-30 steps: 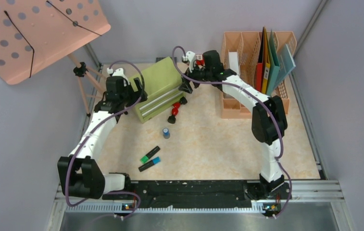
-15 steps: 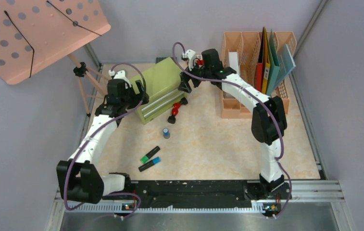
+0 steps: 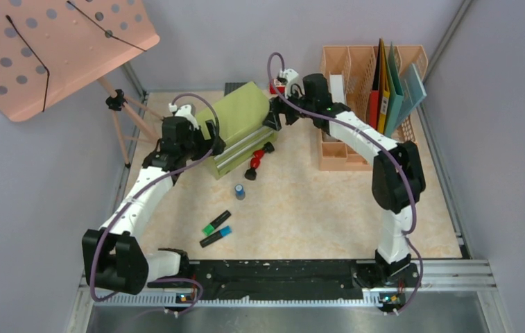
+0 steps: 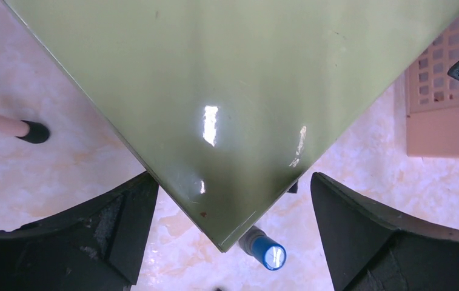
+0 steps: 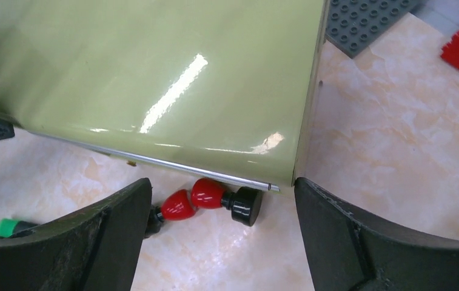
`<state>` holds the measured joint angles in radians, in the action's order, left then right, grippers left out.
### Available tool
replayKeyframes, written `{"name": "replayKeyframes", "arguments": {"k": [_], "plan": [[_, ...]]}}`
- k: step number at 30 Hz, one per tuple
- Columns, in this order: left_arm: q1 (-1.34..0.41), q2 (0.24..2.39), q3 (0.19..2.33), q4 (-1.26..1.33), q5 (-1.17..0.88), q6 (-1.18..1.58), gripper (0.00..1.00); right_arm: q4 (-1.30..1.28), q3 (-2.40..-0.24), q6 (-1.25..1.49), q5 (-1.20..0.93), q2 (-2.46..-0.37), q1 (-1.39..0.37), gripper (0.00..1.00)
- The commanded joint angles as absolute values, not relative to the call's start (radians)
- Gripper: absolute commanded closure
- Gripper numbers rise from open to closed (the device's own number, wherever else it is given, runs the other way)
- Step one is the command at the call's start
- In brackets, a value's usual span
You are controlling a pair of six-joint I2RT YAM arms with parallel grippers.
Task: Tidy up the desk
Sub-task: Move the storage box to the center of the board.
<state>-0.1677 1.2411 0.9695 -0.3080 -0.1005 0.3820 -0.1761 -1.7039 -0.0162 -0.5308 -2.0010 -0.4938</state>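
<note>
The desk [image 3: 315, 208] is a beige marble-patterned tabletop. Toward its back, left of centre, stands a green drawer cabinet [image 3: 242, 125], turned at an angle. My left gripper [image 3: 211, 136] is open and straddles the cabinet's near left corner [image 4: 227, 236]; the left finger [image 4: 123, 224] lies close against the cabinet's edge. My right gripper [image 3: 273, 119] is open at the cabinet's right corner [image 5: 290, 176], its right finger [image 5: 360, 242] just beside that corner. Neither gripper holds anything.
Two red stamps with black knobs [image 5: 205, 197] lie by the cabinet front. A blue-capped cylinder [image 4: 268, 251], green highlighter [image 3: 216, 223] and blue highlighter [image 3: 216, 236] lie toward the desk's front left. A peach file organizer [image 3: 370, 104] stands back right, a peach perforated board [image 3: 51, 41] on a tripod at left.
The cabinet has shifted right. Both grippers moved right with it, and the right gripper's jaws have spread wider.
</note>
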Motion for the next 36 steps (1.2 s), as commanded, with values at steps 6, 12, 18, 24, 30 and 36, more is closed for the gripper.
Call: {"name": "replayKeyframes", "arguments": {"k": [6, 12, 18, 24, 30, 36], "plan": [[-0.254, 1.220, 0.940, -0.182, -0.349, 0.431, 0.02, -0.010, -1.498, 0.176, -0.438, -1.743, -0.502, 0.15], [-0.253, 1.190, 0.936, -0.183, -0.310, 0.417, 0.01, -0.107, -1.518, 0.089, -0.267, -1.720, -0.501, 0.15], [-0.253, 1.176, 0.949, -0.198, -0.263, 0.384, 0.02, -0.041, -1.392, 0.186, -0.340, -1.650, -0.500, 0.15], [-0.243, 1.155, 1.007, -0.244, -0.188, 0.330, 0.02, 0.183, -1.182, 0.391, -0.433, -1.604, -0.500, 0.22], [-0.230, 1.142, 1.071, -0.281, -0.117, 0.272, 0.01, 0.323, -1.148, 0.545, -0.504, -1.672, -0.500, 0.31], [-0.230, 1.143, 1.116, -0.283, -0.056, 0.209, 0.01, 0.395, -1.178, 0.639, -0.531, -1.758, -0.501, 0.43]]}}
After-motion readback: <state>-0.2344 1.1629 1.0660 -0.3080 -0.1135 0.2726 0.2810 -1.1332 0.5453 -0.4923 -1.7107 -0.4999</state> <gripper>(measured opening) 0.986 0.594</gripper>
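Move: The green storage box's middle lies about 7 cm to the right of the left hand, 3 cm ahead and 8 cm below, its near corner between the open fingers. From the right hand it is some 10 cm left, 2 cm back and 8 cm down. The red dumbbell lies about 11 cm back and 4 cm left of the right hand, 16 cm lower; the blue-capped bottle is 14 cm back and 7 cm right of the left hand, 16 cm lower. Left hand pushes the storage box right about 4 cm, then rises 7; right lifts, draws back 7, sinks, part-closing. ##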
